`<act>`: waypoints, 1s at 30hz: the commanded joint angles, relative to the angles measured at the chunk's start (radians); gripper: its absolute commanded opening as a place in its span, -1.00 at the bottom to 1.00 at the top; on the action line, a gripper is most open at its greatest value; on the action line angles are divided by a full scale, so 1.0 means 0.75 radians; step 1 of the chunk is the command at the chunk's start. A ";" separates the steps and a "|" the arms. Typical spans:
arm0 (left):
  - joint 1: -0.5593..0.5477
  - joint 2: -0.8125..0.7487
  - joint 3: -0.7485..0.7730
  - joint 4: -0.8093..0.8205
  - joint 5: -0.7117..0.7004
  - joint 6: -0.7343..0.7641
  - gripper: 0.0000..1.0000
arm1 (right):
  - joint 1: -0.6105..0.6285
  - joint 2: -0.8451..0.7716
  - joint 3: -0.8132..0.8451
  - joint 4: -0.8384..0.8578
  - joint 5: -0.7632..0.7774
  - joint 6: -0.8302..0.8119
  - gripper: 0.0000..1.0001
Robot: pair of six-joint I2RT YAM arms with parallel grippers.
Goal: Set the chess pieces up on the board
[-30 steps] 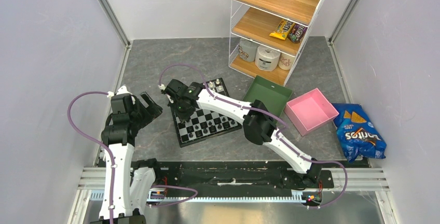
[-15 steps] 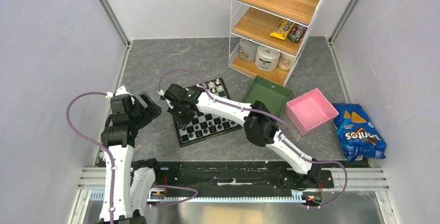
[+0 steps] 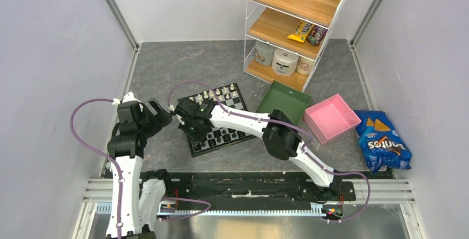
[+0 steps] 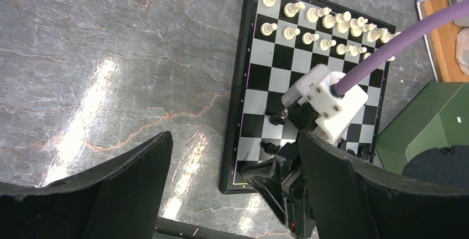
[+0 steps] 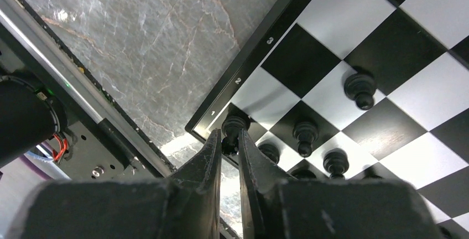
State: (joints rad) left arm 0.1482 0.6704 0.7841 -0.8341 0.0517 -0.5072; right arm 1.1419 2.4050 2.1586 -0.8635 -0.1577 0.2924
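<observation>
The chequered board lies in the middle of the table, with cream-white chess pieces lined along its two far rows. Several black chess pieces stand on the near rows. My right gripper is shut on a black piece, which it holds upright over the board's near-left corner square. My left gripper hangs open just left of the board, above bare table, with nothing between its fingers. In the top view the right gripper is beside the left gripper.
A green tray and a pink tray sit to the right of the board. A blue chips bag lies at the far right. A wire shelf rack stands at the back. The arms' metal rail runs along the near edge.
My right gripper has moved from the board's left middle toward its near-left corner, carrying the black piece. The left arm has barely shifted.
</observation>
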 commanded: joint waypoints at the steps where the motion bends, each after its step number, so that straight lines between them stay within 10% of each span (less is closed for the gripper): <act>1: 0.003 -0.020 0.000 0.044 -0.032 -0.032 0.82 | 0.017 -0.096 -0.031 0.045 -0.006 0.020 -0.75; 30: 0.004 -0.051 0.001 0.041 -0.050 -0.039 0.82 | 0.007 -0.190 -0.005 0.071 0.089 0.018 -0.10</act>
State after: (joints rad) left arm 0.1486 0.6525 0.7837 -0.8341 0.0406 -0.5079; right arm 1.1545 2.3569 2.1265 -0.8459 -0.1352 0.3141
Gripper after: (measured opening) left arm 0.913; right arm 0.448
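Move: The right hand holds the black rook by its upper part. The corner square numbered 1, where it goes, is about 1 cm back and 3 cm below the hand point. Some 3 cm below the hand stand a black piece on the next square along the near edge, about 3 cm right; a black pawn, 3 cm ahead and 2 right; and another, about 5 ahead and 1 right. From the left hand the rook is roughly 12 cm right, 4 back and 14 below. Back towards the robot, level and easing to a stop after barely 1 cm, the right hand brings the black rook over the board's near-left corner square. There it holds still and its fingers part to a little under half open, letting go of the rook, then it starts straight up, about 1.5 cm, without turning. ##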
